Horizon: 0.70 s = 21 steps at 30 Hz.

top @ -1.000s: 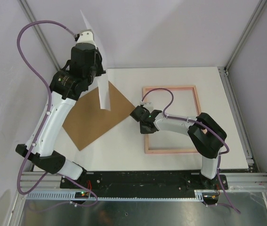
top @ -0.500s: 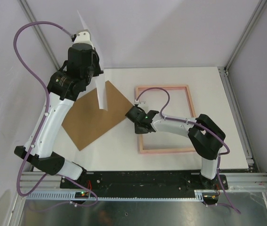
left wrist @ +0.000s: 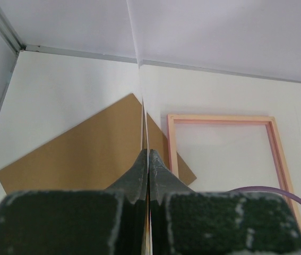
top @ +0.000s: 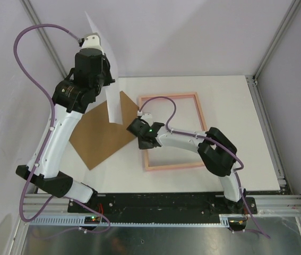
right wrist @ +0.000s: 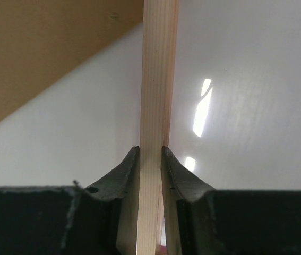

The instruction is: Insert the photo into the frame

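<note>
My left gripper (top: 108, 85) is raised above the table's back left, shut on the photo (top: 113, 103). The photo stands on edge with only its white back showing. In the left wrist view the photo (left wrist: 142, 106) is a thin line running away from the closed left gripper (left wrist: 148, 154). The frame (top: 171, 96), pale pink wood, lies flat on the white table. My right gripper (top: 141, 135) is shut on its left rail. In the right wrist view that frame rail (right wrist: 158, 79) runs straight up between the pads of the right gripper (right wrist: 151, 151).
A brown backing board (top: 100, 135) lies flat at the left, turned like a diamond; the frame's left rail (left wrist: 172, 143) overlaps its right corner. Metal posts and grey walls close in the table (top: 235, 106). A purple cable (top: 163, 103) loops over the frame.
The right gripper has dragged the frame leftward across the table, up to the board's corner. The left arm has shifted slightly left with the photo still held upright.
</note>
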Motion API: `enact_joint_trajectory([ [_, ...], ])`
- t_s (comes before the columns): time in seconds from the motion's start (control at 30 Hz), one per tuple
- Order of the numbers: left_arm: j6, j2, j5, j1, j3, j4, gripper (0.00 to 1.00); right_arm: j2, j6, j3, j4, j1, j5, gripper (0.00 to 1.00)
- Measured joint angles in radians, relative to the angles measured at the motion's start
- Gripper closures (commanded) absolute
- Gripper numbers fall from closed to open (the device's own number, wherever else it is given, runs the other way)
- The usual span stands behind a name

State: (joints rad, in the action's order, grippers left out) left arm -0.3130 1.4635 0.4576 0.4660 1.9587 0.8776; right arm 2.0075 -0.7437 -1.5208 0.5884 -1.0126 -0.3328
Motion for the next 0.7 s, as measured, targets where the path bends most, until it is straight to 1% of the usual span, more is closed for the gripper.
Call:
enact_joint_trajectory([
  [0.07,0.000,0.000,-0.002,-0.008,0.000,0.000,1.00,0.047,-0.007,-0.052,0.009,-0.011,0.002,0.75],
  [0.23,0.000,0.000,-0.018,-0.046,0.000,0.000,1.00,0.128,-0.023,-0.131,0.012,-0.039,0.024,0.49],
  [0.33,-0.001,0.000,-0.023,-0.075,0.000,0.000,1.00,0.135,-0.026,-0.146,0.010,-0.054,0.035,0.36],
  [0.4,-0.001,0.000,-0.026,-0.093,0.000,0.000,1.00,0.132,-0.025,-0.147,0.000,-0.058,0.043,0.29],
  [0.53,-0.005,0.001,-0.053,-0.145,0.002,0.001,1.00,0.074,-0.023,-0.083,-0.040,-0.054,0.077,0.21],
  [0.6,-0.012,0.004,-0.073,-0.164,0.010,0.000,1.00,-0.001,-0.021,-0.021,-0.051,-0.039,0.089,0.20],
  [0.7,-0.032,0.008,-0.106,-0.193,0.027,0.000,1.00,-0.157,-0.012,0.072,-0.063,0.009,0.095,0.19],
])
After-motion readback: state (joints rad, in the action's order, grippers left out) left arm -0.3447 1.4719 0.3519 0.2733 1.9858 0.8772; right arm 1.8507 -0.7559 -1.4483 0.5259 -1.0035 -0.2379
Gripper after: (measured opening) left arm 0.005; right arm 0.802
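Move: The left hand holds the photo hanging high up; the empty frame's middle is about 20 cm to its right, some 5 cm back and 38 cm below. The brown board's middle is some 5 cm to its left, 4 cm back and 40 cm down. The right fingers already grip the frame's left side, its middle about 12 cm to their right and 4 cm ahead, 2 cm lower; the board's middle is some 14 cm left, 4 cm ahead and 4 cm below them. The right hand carries the gripped left side of the frame on leftwards over the board's right corner while sinking slightly, opens wide to let go of it, reaches about 5 cm left in all, then comes back right and lifts some 6 cm clear. Meanwhile the left hand swings about 5 cm left and a little forward, away from the frame, turning slightly counter-clockwise with the photo still pinched and hanging. ##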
